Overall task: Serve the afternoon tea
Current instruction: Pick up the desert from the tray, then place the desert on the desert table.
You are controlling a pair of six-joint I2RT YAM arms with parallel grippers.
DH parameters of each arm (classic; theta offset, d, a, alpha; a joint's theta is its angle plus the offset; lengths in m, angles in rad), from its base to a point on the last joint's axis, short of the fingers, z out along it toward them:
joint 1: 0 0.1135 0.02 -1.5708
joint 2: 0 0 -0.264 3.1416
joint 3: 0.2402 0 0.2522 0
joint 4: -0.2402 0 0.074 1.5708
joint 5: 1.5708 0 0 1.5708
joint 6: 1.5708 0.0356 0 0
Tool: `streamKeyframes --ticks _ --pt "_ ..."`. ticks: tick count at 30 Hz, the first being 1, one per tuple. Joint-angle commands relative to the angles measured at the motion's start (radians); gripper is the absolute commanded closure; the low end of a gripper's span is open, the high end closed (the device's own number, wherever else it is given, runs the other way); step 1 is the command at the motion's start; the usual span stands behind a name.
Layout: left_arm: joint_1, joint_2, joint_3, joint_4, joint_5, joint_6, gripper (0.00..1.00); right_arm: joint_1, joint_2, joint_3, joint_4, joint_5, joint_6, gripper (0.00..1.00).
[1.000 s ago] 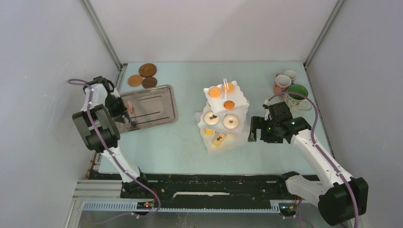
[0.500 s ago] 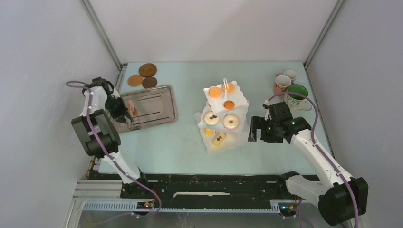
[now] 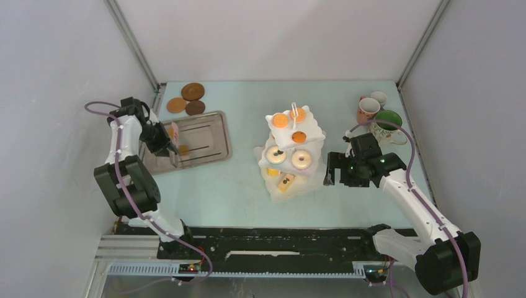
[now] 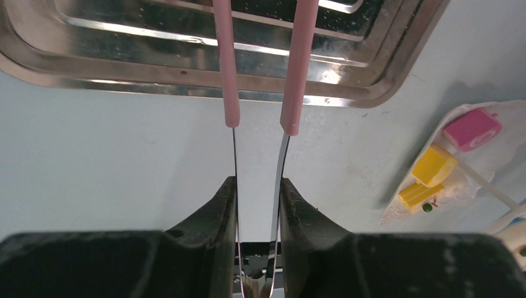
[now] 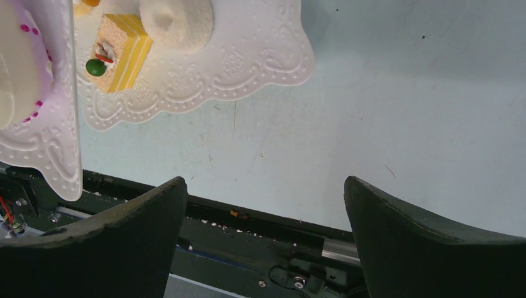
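The white three-tier stand (image 3: 310, 131) stands mid-table, with orange biscuits (image 3: 280, 120) on top, donuts (image 3: 302, 159) on the middle tier and yellow cakes (image 3: 286, 182) at the bottom. Three mugs stand at the far right: pink (image 3: 367, 110), small pale (image 3: 379, 98) and green-inside (image 3: 388, 124). Brown coasters (image 3: 193, 91) lie at the far left. My left gripper (image 3: 162, 139) (image 4: 257, 180) is shut on the pink tongs (image 3: 175, 131) (image 4: 289, 93), whose tips reach over the tray. My right gripper (image 3: 329, 172) (image 5: 263, 183) is open and empty, just right of the stand's bottom tier (image 5: 248, 56).
The grey metal tray (image 3: 211, 127) (image 4: 124, 68) lies left of the stand, with a small orange round piece (image 3: 183, 149) on it near the tongs. In the left wrist view the stand's bottom tier (image 4: 515, 133) shows yellow and pink cakes. A black rail runs along the near table edge.
My left arm has risen and shifted slightly right over the tray, carrying the tongs with it. The right arm has not moved.
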Motion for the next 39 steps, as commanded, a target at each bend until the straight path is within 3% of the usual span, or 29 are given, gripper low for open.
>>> streamKeyframes --ticks 1,25,39 --pt "-0.034 -0.088 -0.022 0.023 0.057 -0.035 1.00 0.004 -0.012 0.016 0.009 0.005 -0.001 0.00" --pt "-0.299 -0.435 -0.149 0.080 0.078 -0.237 1.00 0.005 -0.024 0.016 0.013 0.002 0.000 0.00" --pt "-0.672 -0.657 -0.090 0.126 0.070 -0.404 1.00 0.005 -0.030 0.015 0.014 0.005 0.000 0.00"
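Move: The stand's top tier, where the other biscuits lie, is about 41 cm to the left hand's right, roughly level fore-and-aft and some 6 cm higher; the doughnuts on the middle tier sit about 43 cm right, 2 cm back and 4 cm lower. The tray's middle is around 14 cm ahead, 3 cm right and 16 cm below. From the idle right hand the top tier is about 7 cm ahead, 16 cm left and 9 cm up. The left hand, still gripping the tongs, sweeps about 19 cm right towards the stand, rising and drawing back. ##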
